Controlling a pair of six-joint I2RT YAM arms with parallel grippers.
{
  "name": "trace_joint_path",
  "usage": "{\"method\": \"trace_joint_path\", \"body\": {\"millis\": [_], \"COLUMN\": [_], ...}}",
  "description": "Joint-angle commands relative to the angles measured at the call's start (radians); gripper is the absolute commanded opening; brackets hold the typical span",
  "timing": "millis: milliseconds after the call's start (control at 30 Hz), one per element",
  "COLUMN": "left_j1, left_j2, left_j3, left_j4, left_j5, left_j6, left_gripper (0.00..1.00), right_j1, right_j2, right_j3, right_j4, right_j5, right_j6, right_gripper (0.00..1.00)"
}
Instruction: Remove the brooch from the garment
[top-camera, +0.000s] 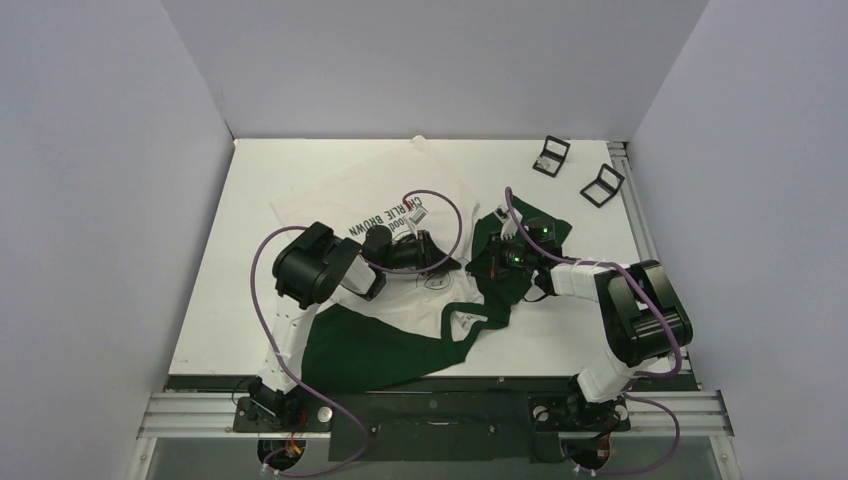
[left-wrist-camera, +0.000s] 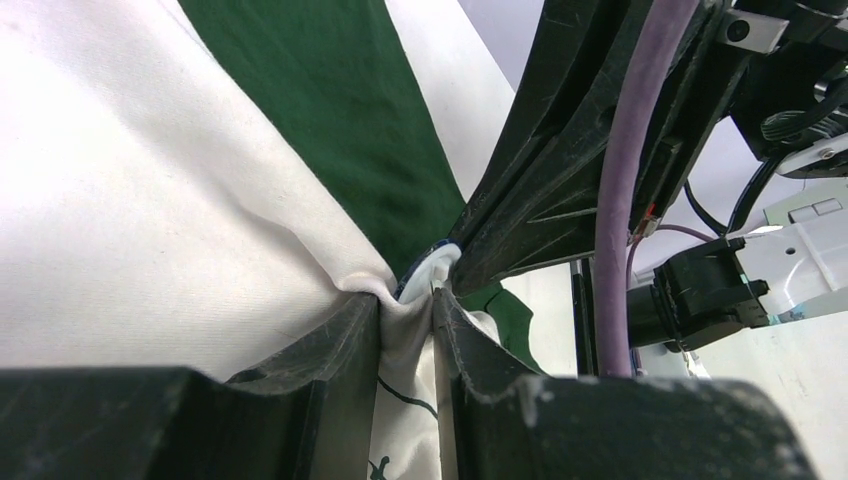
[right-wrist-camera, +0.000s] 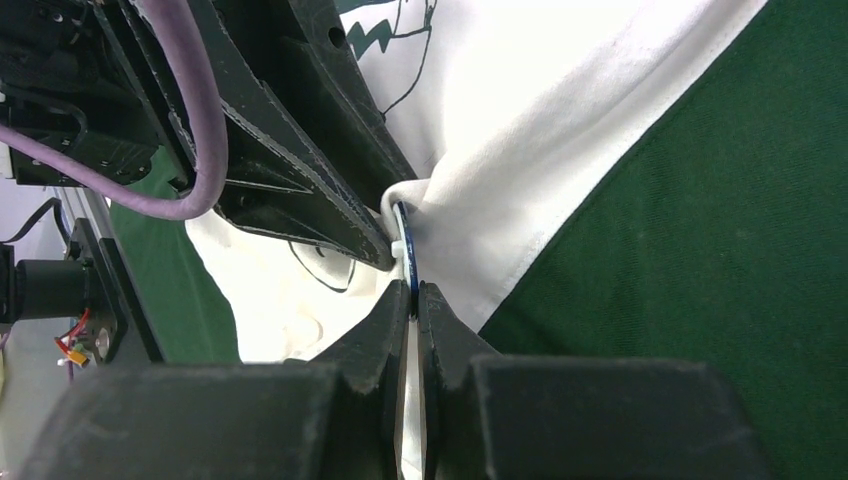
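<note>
The garment, a white T-shirt with dark green sleeves, lies crumpled across the table. Both grippers meet over its middle. My left gripper is shut on a bunched fold of white cloth just below the brooch, a small white disc with a blue rim. My right gripper is shut on the thin edge of the brooch, which still sits against the cloth. From above, the left gripper and right gripper almost touch, and the brooch is hidden between them.
Two small black open boxes stand at the back right of the white table. A green sleeve hangs toward the near edge. Purple cables loop over both arms.
</note>
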Motion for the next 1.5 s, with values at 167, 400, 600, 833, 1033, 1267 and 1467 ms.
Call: {"method": "trace_joint_path", "body": {"millis": [167,400,600,833,1033,1267,1467], "left_j1": [0.007,0.019,0.044,0.085,0.122,0.164,0.177], "left_j2": [-0.008,-0.029,-0.078,-0.184,-0.243,-0.296,-0.311], "left_j3": [-0.007,-0.021,-0.059,-0.103,-0.121,-0.139,-0.156], "left_j4": [0.136,0.165,0.126,-0.024,-0.095,-0.141,-0.143], "left_j5": [0.031,0.028,0.024,0.026,0.029,0.037,0.049], "left_j6": [-0.044,-0.065,-0.042,0.072,0.115,0.14,0.13], "left_gripper": [0.4,0.54,0.6,0.62,0.62,0.62,0.62], "right_j1": [-0.01,-0.008,-0.003,0.046,0.084,0.168,0.208], "right_j2": [-0.023,-0.018,-0.009,-0.02,-0.023,-0.049,-0.02], "right_j3": [0.019,0.032,0.048,0.104,0.162,0.26,0.351], "right_j4": [-0.01,-0.05,-0.098,-0.247,-0.352,-0.54,-0.709], "right_j5": [0.002,0.016,0.042,0.154,0.265,0.42,0.523], "right_j6": [-0.072,-0.098,-0.127,-0.227,-0.257,-0.355,-0.456], "right_gripper": [0.0,0.0,0.0,0.0,0.0,0.0,0.0]}}
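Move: The right hand already holds the brooch by its rim, the brooch's middle only some 2 cm to its left, 1 cm ahead and 1 cm below. The left hand still pinches the shirt fold just beside it, with the brooch about 2 cm to its right, level with it. Charlie Brown's face lies roughly 5 cm left of the left hand, 3 cm back and 4 cm lower; the collar is some 10 cm back from the right hand, 1 cm to its left and 5 cm lower. The left fingers open wide and let go of the shirt fold beside the brooch, the hand lifting slightly, then backing off about 7 cm to the left and ending some 4 cm higher and a little farther forward, clear of the cloth. Meanwhile the right hand keeps the brooch's rim pinched in its shut fingers, sinks about 2 cm towards the table and then tips its fingertips some 30 degrees more steeply down, easing up slightly at the end. ##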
